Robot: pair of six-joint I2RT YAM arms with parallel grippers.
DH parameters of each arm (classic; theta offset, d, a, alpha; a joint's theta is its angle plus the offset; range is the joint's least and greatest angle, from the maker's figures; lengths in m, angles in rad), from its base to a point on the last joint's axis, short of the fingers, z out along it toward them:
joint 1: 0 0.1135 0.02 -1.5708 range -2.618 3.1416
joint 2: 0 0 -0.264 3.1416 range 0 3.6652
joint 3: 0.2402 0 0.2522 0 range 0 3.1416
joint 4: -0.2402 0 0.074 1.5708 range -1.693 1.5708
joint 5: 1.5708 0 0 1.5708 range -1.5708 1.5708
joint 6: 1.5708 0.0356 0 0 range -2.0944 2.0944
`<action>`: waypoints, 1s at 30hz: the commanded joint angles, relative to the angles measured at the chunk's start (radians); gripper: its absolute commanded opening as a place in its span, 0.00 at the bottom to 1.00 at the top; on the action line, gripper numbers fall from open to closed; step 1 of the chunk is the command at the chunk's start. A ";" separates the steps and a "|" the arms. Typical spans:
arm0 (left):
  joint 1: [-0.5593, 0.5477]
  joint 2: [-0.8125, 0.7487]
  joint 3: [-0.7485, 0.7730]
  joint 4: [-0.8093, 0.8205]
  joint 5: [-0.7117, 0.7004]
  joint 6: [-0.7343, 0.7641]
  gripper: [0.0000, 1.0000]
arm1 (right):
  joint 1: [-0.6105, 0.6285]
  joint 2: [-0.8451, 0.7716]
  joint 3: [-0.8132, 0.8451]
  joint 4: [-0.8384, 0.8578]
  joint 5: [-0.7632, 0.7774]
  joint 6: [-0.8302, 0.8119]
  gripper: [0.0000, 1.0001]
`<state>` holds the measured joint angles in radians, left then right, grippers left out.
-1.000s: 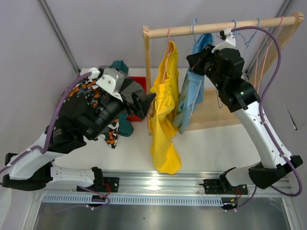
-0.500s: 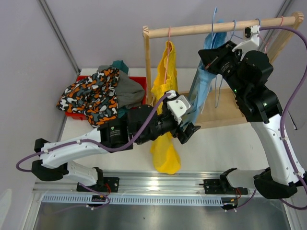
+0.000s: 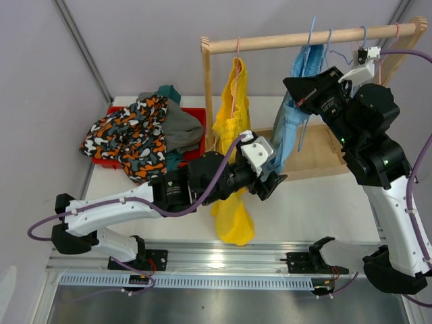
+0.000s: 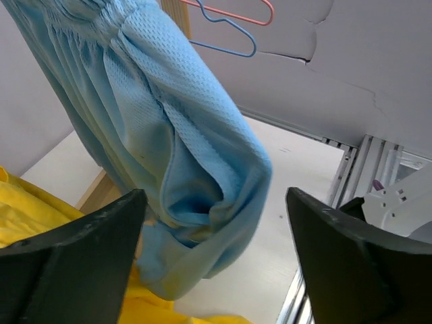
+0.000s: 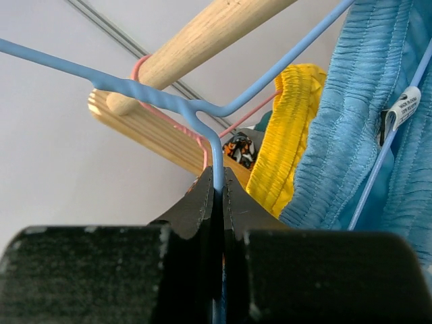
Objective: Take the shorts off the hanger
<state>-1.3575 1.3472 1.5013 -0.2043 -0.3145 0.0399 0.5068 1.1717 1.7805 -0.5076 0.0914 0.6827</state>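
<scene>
Light blue shorts [image 3: 289, 131] hang on a blue hanger [image 3: 312, 34] next to the wooden rod [image 3: 270, 40]. My right gripper [image 3: 299, 91] is shut on the blue hanger's neck [image 5: 216, 158], with the light blue shorts [image 5: 368, 115] beside it. My left gripper [image 3: 273, 181] is open, and the lower end of the light blue shorts [image 4: 182, 155] hangs between its fingers [image 4: 88, 243]. Yellow shorts [image 3: 231, 128] hang on a pink hanger [image 3: 236, 54] at the rod's left end. Camouflage [image 3: 128, 138], grey [image 3: 182, 125] and teal [image 3: 169, 91] shorts lie piled at the left.
The pile lies on a red tray [image 3: 197, 113]. Empty blue and pink hangers [image 3: 351, 50] hang at the rod's right end. The wooden rack's base [image 3: 324, 155] lies under the rod. The yellow shorts' lower end [image 3: 233, 223] reaches near the front rail.
My left arm has swung from the pile at the left across to the light blue shorts' lower end. My right gripper has carried the blue hanger and shorts to the right.
</scene>
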 commanded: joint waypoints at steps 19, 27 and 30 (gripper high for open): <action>-0.086 -0.097 -0.137 0.137 -0.076 -0.055 0.00 | -0.042 -0.067 -0.027 0.078 -0.033 0.060 0.00; -0.383 -0.132 -0.279 0.151 -0.305 -0.104 0.00 | -0.260 0.035 0.077 0.075 -0.211 0.103 0.00; -0.442 -0.091 -0.312 0.151 -0.350 -0.155 0.00 | -0.326 0.059 0.105 0.081 -0.263 0.127 0.00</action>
<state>-1.7222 1.2251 1.2221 -0.0483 -0.6239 -0.0341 0.2512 1.2140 1.8091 -0.5789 -0.1417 0.8104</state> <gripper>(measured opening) 0.035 0.054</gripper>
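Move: The lower hem of the light blue shorts hangs between my open left fingers, about 2 cm ahead and 3 cm to the right of my left hand, level with it; the yellow shorts hang some 10 cm to that hand's left, 5 cm ahead and 5 cm below. From my right hand, which already grips the blue hanger, the hem is roughly 15 cm back, 2 cm left and 14 cm below, and the hanging rail lies about 10 cm straight ahead, 5 cm above. I shut my left fingers on the light blue hem while easing about a centimetre right and down, then pull the pinched cloth back some 10 cm, sinking slightly. My right hand keeps its grip on the hanger, first giving back about a centimetre, then drawing forward and right some 5 cm, away from the cloth my left hand pulls. ##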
